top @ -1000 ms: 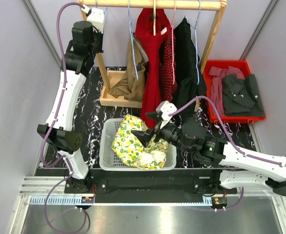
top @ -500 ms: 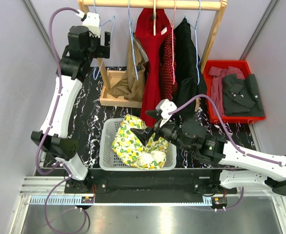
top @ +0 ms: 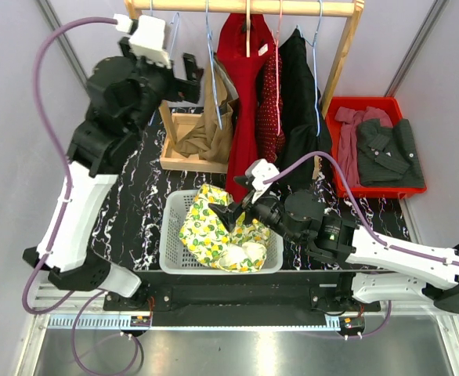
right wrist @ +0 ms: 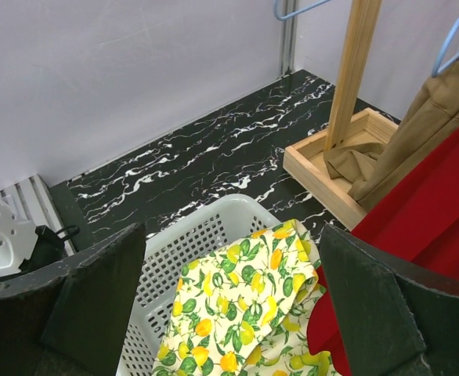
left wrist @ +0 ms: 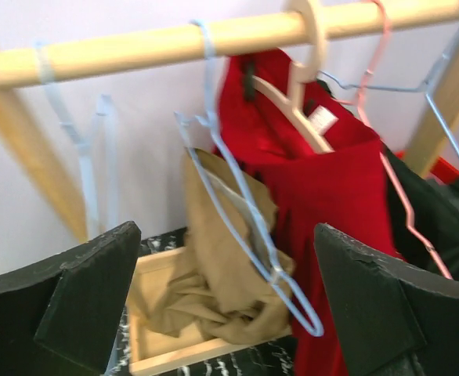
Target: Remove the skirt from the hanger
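Note:
The lemon-print skirt (top: 207,227) lies crumpled in the white basket (top: 169,235), off any hanger. My right gripper (top: 228,213) hovers just above it, open and holding nothing; in the right wrist view the skirt (right wrist: 241,325) shows between the spread fingers (right wrist: 81,305). An empty pale blue hanger (top: 172,35) hangs at the rail's left end and appears blurred in the left wrist view (left wrist: 84,157). My left gripper (top: 184,78) is up near the rail, just right of that hanger, open and empty (left wrist: 229,305).
The wooden rail (top: 245,8) carries a tan garment (left wrist: 222,258) slumping off a blue hanger (left wrist: 249,211) into the rack's wooden base (top: 190,160), a red dress (top: 245,94) and a black garment (top: 298,102). A red tray (top: 339,106) of dark clothes sits at right.
My left gripper opened and let go of the pale blue hanger at the rail, then swung right along the rail. The right gripper shifted only slightly left over the basket.

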Available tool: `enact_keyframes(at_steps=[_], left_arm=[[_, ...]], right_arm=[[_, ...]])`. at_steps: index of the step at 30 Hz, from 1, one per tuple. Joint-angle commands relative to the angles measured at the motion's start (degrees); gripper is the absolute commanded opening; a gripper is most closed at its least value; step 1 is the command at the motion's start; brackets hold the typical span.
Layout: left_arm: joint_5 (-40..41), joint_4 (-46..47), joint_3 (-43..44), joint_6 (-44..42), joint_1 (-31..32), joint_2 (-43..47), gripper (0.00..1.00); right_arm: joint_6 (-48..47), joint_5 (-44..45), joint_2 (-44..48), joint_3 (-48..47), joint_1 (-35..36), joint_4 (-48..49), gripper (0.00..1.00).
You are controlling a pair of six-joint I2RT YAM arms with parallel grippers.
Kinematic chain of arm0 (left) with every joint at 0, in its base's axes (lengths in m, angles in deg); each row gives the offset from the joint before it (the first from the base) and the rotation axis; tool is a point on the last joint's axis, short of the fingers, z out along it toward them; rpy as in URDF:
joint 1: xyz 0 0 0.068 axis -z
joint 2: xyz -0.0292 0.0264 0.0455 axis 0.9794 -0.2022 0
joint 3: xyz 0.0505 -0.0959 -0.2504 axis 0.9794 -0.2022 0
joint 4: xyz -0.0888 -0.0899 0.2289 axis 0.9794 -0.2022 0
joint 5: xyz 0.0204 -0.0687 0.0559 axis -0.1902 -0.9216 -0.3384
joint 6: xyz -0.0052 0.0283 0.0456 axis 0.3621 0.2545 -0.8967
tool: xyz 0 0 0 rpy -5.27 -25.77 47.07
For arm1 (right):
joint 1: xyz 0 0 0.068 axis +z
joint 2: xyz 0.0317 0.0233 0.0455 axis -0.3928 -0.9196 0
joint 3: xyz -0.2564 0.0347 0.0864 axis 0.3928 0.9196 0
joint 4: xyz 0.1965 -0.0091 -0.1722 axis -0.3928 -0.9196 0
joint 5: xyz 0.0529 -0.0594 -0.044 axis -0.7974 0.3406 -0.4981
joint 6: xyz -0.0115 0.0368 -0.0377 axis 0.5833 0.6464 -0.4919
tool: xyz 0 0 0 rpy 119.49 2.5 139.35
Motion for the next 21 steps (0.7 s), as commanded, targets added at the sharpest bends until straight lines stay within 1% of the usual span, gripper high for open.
enact_keyframes(at_steps=[1,2,8,14,16,17,18,19,21], left_arm=[[4.6,0.4,0.8,1.5,2.7,-7.8,0.99],[5.3,0.6,2.1,3.3,2.7,-9.0,0.99],[6.4,1.6,9.1,3.8,2.7,-16.9,0.99],[9.3,3.4,8.9,4.2,1.5,-19.3,0.98],[9.4,3.6,8.4,4.5,0.9,-19.5,0.90],[9.2,3.6,8.1,4.4,0.1,-19.4,0.83],[9.1,3.7,7.7,4.4,-0.2,-19.4,0.68],[8.8,3.7,7.1,4.4,-0.7,-19.4,0.58],[8.3,3.6,6.9,4.3,-1.8,-19.6,0.41]], right_arm=[[-0.7,3.1,1.0,-1.2,0.3,2.1,1.00],[-0.6,3.3,1.6,-1.1,0.2,1.9,1.00],[-0.1,4.9,3.9,0.0,0.2,1.1,1.00],[-0.4,5.8,5.0,-0.3,0.2,-0.3,1.00],[-0.7,6.2,5.4,-0.2,0.2,-0.5,1.00],[-0.9,6.6,5.4,-0.1,0.2,-0.5,1.00],[-1.0,6.9,5.4,0.1,0.2,-0.4,1.00],[-1.0,7.1,5.3,0.1,0.2,-0.3,1.00],[-0.8,6.8,5.1,0.1,0.2,0.1,1.00]])
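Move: The near lower arm of the blue hanger carrying the brown garment is some 12 cm ahead of the left gripper, 6 cm to its right and 12 cm below; from the right gripper it is about 30 cm ahead, 4 cm left and 8 cm higher. Counted from the left gripper, the brown garment hangs 17 cm ahead, 5 cm right and 25 cm down, the red garment 14 cm ahead and 16 cm right, the empty hanger 15 cm ahead and 4 cm left. Bring the open left gripper down about 12 cm and forward nearly as far, swinging right to the brown garment's blue hanger, tipping the fingers down some 15 degrees. Ease back left a couple of centimetres at the bottom, closing the fingers to about half around the hanger's near arm. Meanwhile draw the open right gripper a little right and up. ##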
